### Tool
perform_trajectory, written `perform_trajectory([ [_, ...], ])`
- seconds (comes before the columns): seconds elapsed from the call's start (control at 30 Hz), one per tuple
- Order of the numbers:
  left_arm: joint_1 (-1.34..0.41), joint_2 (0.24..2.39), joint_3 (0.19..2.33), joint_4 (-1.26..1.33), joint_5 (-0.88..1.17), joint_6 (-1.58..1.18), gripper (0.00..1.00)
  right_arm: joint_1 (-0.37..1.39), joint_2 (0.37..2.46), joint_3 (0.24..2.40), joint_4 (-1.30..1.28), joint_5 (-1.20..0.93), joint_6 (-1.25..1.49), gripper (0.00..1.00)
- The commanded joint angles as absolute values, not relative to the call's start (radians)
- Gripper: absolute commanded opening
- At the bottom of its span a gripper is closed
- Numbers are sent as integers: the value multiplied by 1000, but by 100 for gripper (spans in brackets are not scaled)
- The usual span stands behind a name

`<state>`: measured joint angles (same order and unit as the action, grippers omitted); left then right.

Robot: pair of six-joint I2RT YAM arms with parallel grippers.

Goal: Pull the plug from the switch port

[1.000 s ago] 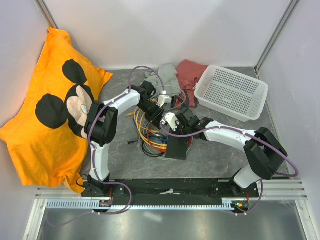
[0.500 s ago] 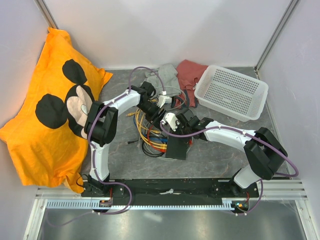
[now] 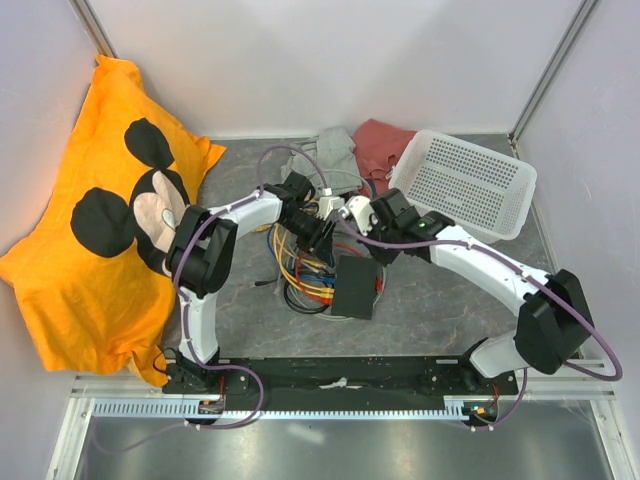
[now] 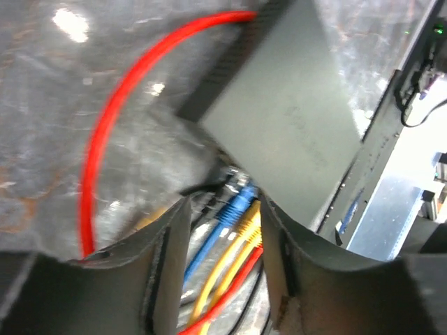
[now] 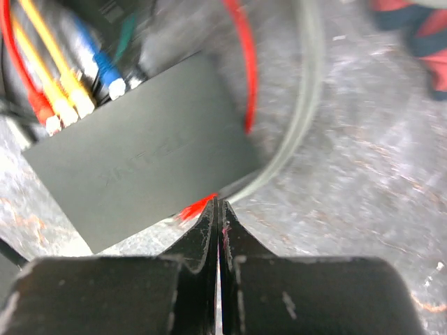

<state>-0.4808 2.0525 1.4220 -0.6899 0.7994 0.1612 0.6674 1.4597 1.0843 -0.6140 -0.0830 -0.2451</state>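
Observation:
The flat matte-black switch box (image 3: 355,287) lies on the grey table in front of a tangle of cables (image 3: 300,272). Blue (image 5: 108,73), yellow (image 5: 73,99) and red (image 5: 45,115) plugs sit in sockets along one edge; a red cable (image 5: 241,63) enters another edge. My left gripper (image 3: 322,240) is open, its fingers (image 4: 167,258) straddling the blue plug (image 4: 237,206) and the yellow cables (image 4: 241,241) just short of the box (image 4: 293,118). My right gripper (image 3: 375,240) is shut and empty (image 5: 218,202), hovering over the box's (image 5: 147,171) side edge.
A white perforated basket (image 3: 462,183) stands at the back right. Red (image 3: 378,145) and grey (image 3: 330,150) cloths lie at the back. A big orange Mickey Mouse cloth (image 3: 110,220) covers the left side. A grey cable (image 5: 307,105) curves beside the box.
My right arm has lifted off the box and swung back toward the far right. My left gripper has shifted slightly toward the box's plugs.

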Motion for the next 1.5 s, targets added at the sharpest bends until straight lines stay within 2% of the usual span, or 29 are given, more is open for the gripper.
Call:
perform_trajectory([
  [0.0, -494, 1890, 1378, -647, 854, 138, 47, 614, 1434, 1092, -687, -120, -154, 0],
  [0.1, -514, 1841, 1307, -681, 870, 236, 21, 600, 1445, 1020, -643, -161, -92, 0],
  [0.13, -521, 1829, 1292, -698, 868, 279, 6, 594, 1445, 1006, -632, -173, -77, 0],
  [0.17, -541, 1822, 1260, -713, 861, 293, 2, 588, 1448, 987, -617, -178, -66, 0],
  [0.33, -618, 1783, 1141, -709, 819, 312, 2, 568, 1482, 985, -617, -201, -54, 0],
  [0.63, -752, 1736, 999, -529, 729, 230, 2, 569, 1523, 960, -598, -224, -28, 0],
  [0.87, -796, 1813, 1084, -514, 724, 180, 2, 543, 1514, 963, -597, -209, -25, 0],
  [1.1, -874, 1943, 1218, -502, 733, 137, 2, 388, 1454, 996, -686, -209, -32, 0],
  [1.23, -897, 1997, 1291, -508, 755, 120, 2, 362, 1425, 983, -680, -212, -15, 0],
  [1.37, -899, 1988, 1353, -515, 758, 124, 2, 353, 1401, 950, -663, -207, -8, 0],
  [1.47, -879, 1901, 1359, -549, 703, 137, 2, 351, 1387, 953, -670, -210, -12, 0],
])
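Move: Back about 6 cm and right about 6 cm from the open left hand, some 3 cm lower, lies the middle of the black switch it is about to go round; the blue and yellow plugs at the switch's left side are only about 4 cm back and 2 cm right of that hand. From the shut right hand, the switch is roughly 3 cm back, 5 cm left and 9 cm below, with the red plug by its right side about 3 cm back and 1 cm right. Lifting off the blue and yellow plugs, the left hand shuts its fingers on nothing, draws back about 15 cm while sinking, then slides right some 9 cm along the switch's near edge to close by its near-right corner, turning clockwise. The right fingers, still shut, first dip about 5 cm and slightly back, then swing right, away from the switch. ##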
